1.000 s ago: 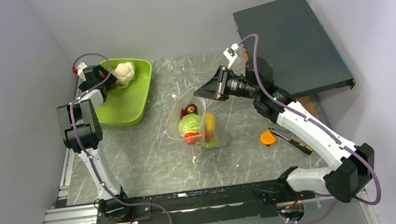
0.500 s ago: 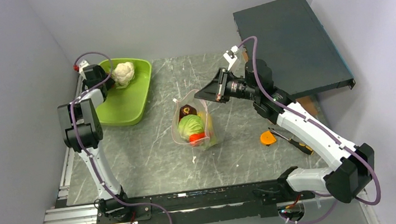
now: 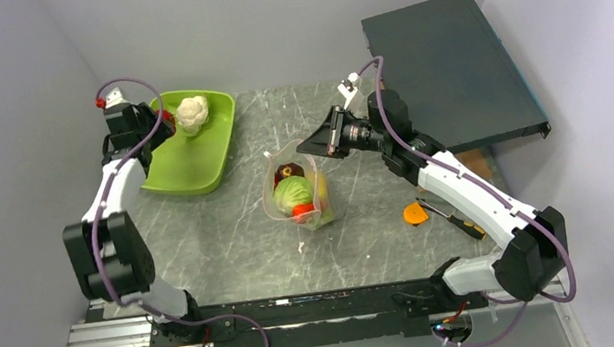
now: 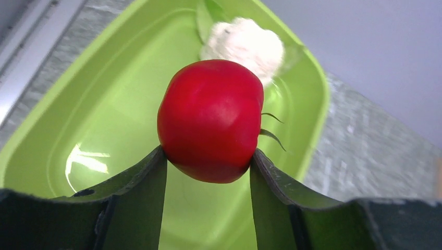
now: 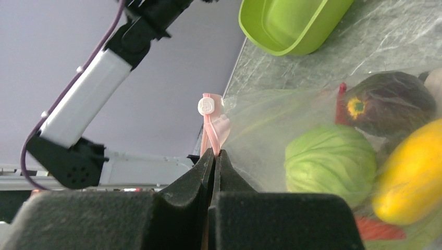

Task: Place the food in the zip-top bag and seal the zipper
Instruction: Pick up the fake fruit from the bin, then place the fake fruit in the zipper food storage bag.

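My left gripper (image 4: 208, 152) is shut on a red toy tomato (image 4: 211, 117) and holds it above the lime-green tray (image 4: 88, 99). From above, this gripper (image 3: 160, 122) hangs over the tray's left rim. A white cauliflower (image 3: 192, 113) lies in the tray. The clear zip-top bag (image 3: 315, 216) stands mid-table, holding a green cabbage (image 3: 293, 194), a dark purple piece (image 3: 289, 172), a yellow piece (image 3: 323, 187) and a red piece (image 3: 299, 214). My right gripper (image 5: 215, 152) is shut on the pink zipper (image 5: 211, 122) at the bag's mouth, holding it up.
A black box (image 3: 449, 70) fills the back right corner. An orange disc (image 3: 414, 213) and a screwdriver (image 3: 453, 218) lie at the right, under the right arm. The tray (image 3: 189, 165) sits at the back left, near the wall.
My left gripper has closed on the red tomato, and the left arm has risen. The right gripper and bag mouth have shifted slightly left.
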`<state>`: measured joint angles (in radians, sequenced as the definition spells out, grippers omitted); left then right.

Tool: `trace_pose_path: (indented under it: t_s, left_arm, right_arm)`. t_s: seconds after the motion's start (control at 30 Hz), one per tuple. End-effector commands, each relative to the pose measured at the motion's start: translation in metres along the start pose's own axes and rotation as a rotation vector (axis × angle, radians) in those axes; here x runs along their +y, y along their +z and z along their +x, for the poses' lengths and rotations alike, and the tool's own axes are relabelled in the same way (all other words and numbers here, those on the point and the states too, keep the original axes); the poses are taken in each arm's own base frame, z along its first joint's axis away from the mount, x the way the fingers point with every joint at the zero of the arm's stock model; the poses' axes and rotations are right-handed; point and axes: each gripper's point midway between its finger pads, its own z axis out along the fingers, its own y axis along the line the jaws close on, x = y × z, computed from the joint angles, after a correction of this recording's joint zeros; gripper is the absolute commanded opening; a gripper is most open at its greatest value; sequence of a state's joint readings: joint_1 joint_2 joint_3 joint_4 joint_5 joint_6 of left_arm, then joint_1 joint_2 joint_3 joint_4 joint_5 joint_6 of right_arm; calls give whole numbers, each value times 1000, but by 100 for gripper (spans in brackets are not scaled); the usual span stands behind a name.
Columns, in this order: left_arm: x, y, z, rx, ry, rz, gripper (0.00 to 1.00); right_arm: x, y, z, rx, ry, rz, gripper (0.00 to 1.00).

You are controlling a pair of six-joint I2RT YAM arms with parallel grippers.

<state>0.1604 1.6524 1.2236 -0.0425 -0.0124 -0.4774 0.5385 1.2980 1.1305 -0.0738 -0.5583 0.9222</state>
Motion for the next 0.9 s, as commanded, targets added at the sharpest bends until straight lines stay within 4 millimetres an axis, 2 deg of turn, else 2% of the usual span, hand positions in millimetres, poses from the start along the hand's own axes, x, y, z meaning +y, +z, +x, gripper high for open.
trace_pose_path:
  t_s: [0.0,0.13,0.23,0.47,0.67,0.77,0.87]
  left_arm:
    - [-42,-63,17,112,-77,224,27]
    - [-80,-120,34,142,-107,458,26]
    - [-101,-163,44,121,-40,585,27]
    - [-116,-246,62,72,75,777,26]
    - [-128,-301,69,46,125,935,26]
    - [-147,-332,77,59,143,1070,25]
    - [-161,-352,81,71,149,1150,25]
  right_arm:
    - [37,-3,-31,-95,-102,-90,0]
    - [26,1,-33,-100,-115,-45,0]
    - [20,3,-35,-108,-126,-19,0]
    - [12,9,-38,-115,-128,2,0]
    - [5,16,-39,-106,-120,16,0]
    - [6,16,-40,-107,-119,18,0]
    - [7,16,-42,-115,-118,21,0]
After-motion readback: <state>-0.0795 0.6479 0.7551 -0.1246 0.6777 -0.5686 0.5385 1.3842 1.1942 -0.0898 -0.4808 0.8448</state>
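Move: The left hand already holds the tomato above the green bin. The bag mouth it is headed for lies about 27 cm back, 34 cm to its right and 6 cm higher. The bin's middle is some 15 cm below it, 3 cm ahead and 3 cm right; the cauliflower is about 11 cm ahead, 4 cm right and 12 cm down. From the right hand, pinching the rim, the bag mouth's middle is roughly 6 cm back, 2 cm left and 7 cm lower. Back and to the right in one quick sweep, rising as it goes, the left hand carries the tomato out of the bin area towards the bag mouth, some 35 cm in all. The wrist swings about 50 degrees clockwise and the fingers tip up to nearly level, keeping their hold. The right hand keeps the bag rim pinched and eases about 3 cm forward. ##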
